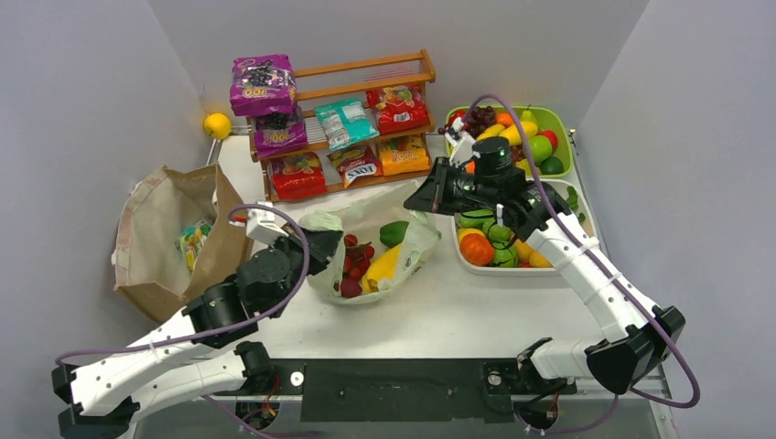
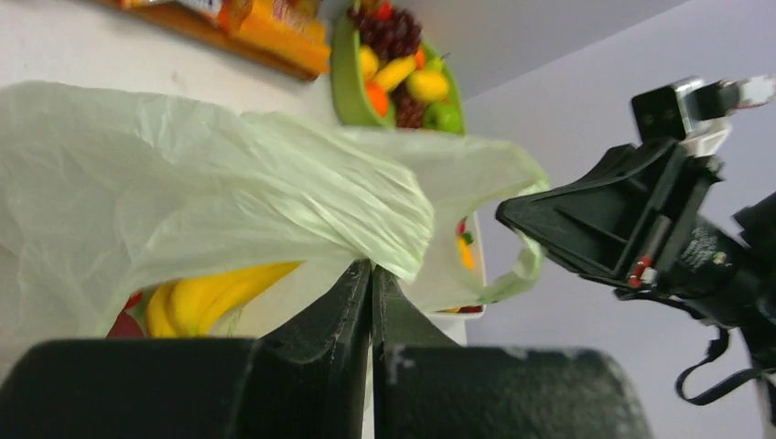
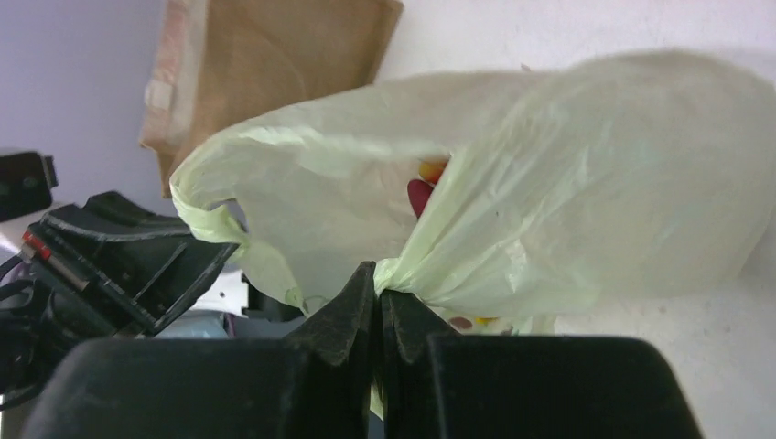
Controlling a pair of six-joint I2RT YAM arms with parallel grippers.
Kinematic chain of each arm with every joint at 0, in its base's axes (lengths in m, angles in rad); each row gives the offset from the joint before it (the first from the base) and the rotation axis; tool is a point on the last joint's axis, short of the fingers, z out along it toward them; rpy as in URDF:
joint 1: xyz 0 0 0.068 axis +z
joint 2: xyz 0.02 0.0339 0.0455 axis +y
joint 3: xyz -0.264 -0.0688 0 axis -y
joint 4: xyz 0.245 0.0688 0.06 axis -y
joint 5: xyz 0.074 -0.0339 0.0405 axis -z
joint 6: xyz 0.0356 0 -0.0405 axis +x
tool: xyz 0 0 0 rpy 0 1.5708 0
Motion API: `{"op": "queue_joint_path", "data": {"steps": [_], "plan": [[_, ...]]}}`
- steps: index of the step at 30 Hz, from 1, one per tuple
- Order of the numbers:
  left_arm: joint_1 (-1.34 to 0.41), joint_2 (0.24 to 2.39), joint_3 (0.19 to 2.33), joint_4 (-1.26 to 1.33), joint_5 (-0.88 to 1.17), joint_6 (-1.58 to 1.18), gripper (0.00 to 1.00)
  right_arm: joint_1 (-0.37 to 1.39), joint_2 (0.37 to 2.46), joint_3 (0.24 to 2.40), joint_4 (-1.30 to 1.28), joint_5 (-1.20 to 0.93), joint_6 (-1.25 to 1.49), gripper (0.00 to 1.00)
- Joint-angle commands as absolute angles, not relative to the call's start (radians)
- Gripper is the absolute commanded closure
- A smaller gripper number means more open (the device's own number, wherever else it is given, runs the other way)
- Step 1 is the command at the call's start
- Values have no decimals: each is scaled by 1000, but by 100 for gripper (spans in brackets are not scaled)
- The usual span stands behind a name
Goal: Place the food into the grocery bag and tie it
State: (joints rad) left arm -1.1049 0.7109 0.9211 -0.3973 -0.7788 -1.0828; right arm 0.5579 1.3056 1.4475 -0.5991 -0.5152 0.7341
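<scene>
The pale green grocery bag lies mid-table, its mouth held between both arms. Inside it I see food: a yellow banana bunch, red pieces and a green piece. My left gripper is shut on gathered plastic at the bag's left side; the left wrist view shows its tips pinching a twisted handle, with the banana bunch showing through. My right gripper is shut on the bag's right side, and the right wrist view shows its tips clamping bunched plastic of the bag.
A wooden shelf with snack packets stands at the back. A green tray and a white tray of toy fruit sit on the right. A brown paper bag stands on the left, with a yellow ball behind it.
</scene>
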Motion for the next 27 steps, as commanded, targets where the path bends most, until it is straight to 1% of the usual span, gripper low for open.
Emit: {"op": "queue_joint_path", "data": {"steps": [1, 4, 8, 16, 25, 26, 27], "plan": [[-1014, 671, 776, -196, -485, -1172, 100, 572, 1262, 1365, -531, -624, 676, 100], [-998, 670, 751, -143, -365, -1144, 100, 576, 1250, 1330, -488, -688, 656, 100], [-996, 692, 797, -148, -253, -1058, 100, 599, 1265, 1300, -447, -817, 634, 100], [-996, 730, 888, -149, -67, -966, 100, 704, 1334, 1344, -447, -927, 569, 100], [-972, 761, 948, -237, 65, -893, 100, 723, 1370, 1331, -450, -1060, 486, 100], [-969, 758, 948, -243, 73, -887, 98, 723, 1372, 1326, -451, -1069, 480, 100], [-961, 756, 952, -265, 87, -884, 93, 720, 1372, 1325, -456, -1071, 469, 100]]}}
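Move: Each hand already pinches one handle of the grocery bag. From the left hand the right handle is about 14 cm right, 5 cm ahead and level; the bananas lie about 9 cm right, 5 cm ahead and 22 cm below, the green vegetable roughly 12 cm right, 11 cm ahead, as low. From the right hand the left handle is 14 cm left and 5 cm back, level; the bananas 5 cm left, straight below by 22 cm. Still pinching the bag's handles, both hands draw back and together some 10 cm, left turning clockwise, right counter-clockwise. ##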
